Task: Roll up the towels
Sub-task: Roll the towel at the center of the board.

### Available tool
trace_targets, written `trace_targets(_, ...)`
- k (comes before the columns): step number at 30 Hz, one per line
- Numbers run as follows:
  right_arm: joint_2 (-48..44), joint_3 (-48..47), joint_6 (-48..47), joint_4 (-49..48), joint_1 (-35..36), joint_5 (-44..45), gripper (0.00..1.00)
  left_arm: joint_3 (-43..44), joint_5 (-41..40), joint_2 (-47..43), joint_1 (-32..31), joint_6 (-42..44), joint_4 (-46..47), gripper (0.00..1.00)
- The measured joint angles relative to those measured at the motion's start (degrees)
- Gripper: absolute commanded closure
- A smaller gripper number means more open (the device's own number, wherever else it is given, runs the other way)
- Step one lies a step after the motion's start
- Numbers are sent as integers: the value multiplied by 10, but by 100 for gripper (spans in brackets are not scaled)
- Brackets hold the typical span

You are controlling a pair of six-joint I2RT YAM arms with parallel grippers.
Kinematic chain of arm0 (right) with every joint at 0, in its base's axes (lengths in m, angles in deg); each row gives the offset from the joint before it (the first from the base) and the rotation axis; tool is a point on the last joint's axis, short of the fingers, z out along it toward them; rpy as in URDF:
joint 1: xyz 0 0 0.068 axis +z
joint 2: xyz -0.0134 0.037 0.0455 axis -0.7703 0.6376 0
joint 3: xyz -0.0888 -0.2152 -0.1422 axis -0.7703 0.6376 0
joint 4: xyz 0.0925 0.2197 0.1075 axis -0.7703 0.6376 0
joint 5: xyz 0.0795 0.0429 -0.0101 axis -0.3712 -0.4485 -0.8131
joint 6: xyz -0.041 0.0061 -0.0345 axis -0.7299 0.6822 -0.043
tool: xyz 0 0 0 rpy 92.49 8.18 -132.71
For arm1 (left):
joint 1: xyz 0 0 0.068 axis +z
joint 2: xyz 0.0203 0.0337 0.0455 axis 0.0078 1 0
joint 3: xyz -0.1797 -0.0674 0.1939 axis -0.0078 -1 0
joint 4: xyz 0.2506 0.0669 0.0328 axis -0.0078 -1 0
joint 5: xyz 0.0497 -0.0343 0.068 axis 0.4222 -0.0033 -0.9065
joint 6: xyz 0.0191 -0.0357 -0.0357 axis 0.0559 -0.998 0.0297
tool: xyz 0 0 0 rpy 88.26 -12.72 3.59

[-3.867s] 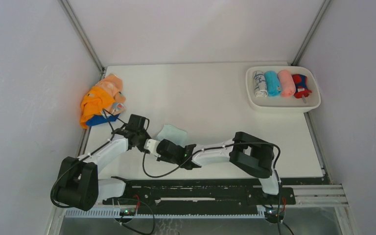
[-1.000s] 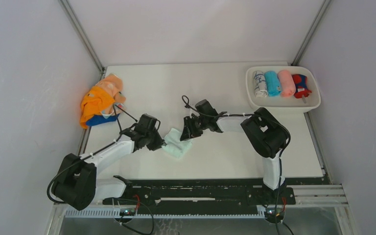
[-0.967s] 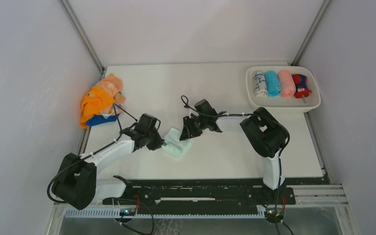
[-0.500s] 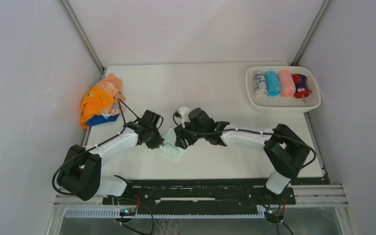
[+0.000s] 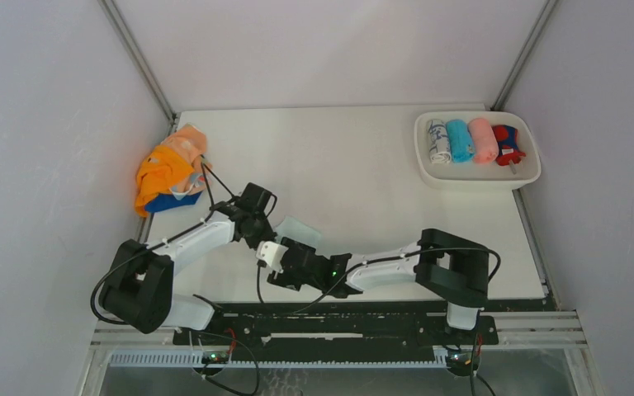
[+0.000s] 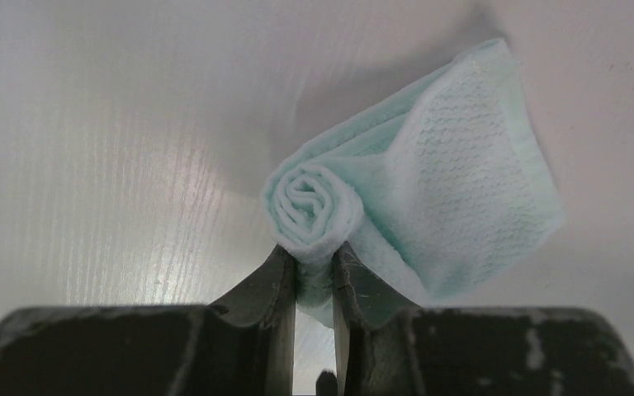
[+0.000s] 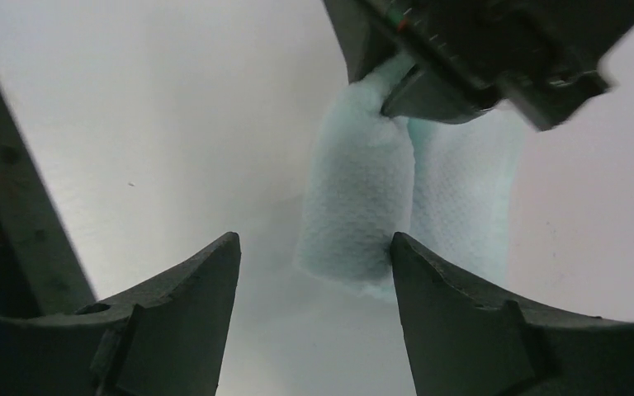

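A pale mint towel lies mid-table, partly rolled, with the spiral end facing the left wrist camera. My left gripper is shut on that rolled end. From above, the towel shows just right of the left gripper. My right gripper stands open on the near side, the roll just ahead of its fingertips and brushing the right one. In the top view the right gripper sits below the towel. Unrolled towels are piled at the left edge: orange, peach, dark blue.
A white oval tray at the back right holds several rolled towels, among them turquoise and pink. Both forearms cross the near middle of the table. Grey walls close in left and right.
The right arm swung from the towel's far side round to its near side and its jaws opened. The left gripper kept its hold on the roll and shifted slightly toward the back.
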Motion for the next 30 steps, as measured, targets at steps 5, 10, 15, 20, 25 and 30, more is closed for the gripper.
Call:
trace_targets(5,54,-19,-52,-3,20,58,36,0,0,0,0,0,0,84)
trace_targets(10,80,-34,-79,-4,35,97,48,0,-1,1,0,0,0,84)
trace_targets(15,91,-42,-84,6,44,118,76,0,-4,2,0,0,0,77)
trace_targets(20,87,-43,-56,13,36,119,100,0,-5,0,0,-5,0,67)
trace_targets(25,55,-14,2,7,7,75,100,-2,-1,-25,7,-21,-2,53)
trace_targets(30,7,41,80,-24,-68,-48,100,-27,0,-89,31,-52,16,36)
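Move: The mint towel's rolled edge runs back from the left fingers, which already pinch its far end. Its near end lies about 5 cm back of the left hand, 1 cm to its right and 1 cm lower. From the open right hand this near end is some 3 cm below and 1 cm ahead, with the far end about 6 cm ahead and 1 cm left. The unrolled flap lies around 5 cm ahead and 6 cm right of the right hand. Down about 3 cm goes the open right hand, over the near end of the roll, and its fingers shut and pinch it. Still low and closed, it then draws the roll forward and to the right, some 3 cm, the wrist swinging back about 25 degrees. The left hand holds the far end until the right has nearly closed, then opens, lets go and rises nearly 3 cm, edging forward. ##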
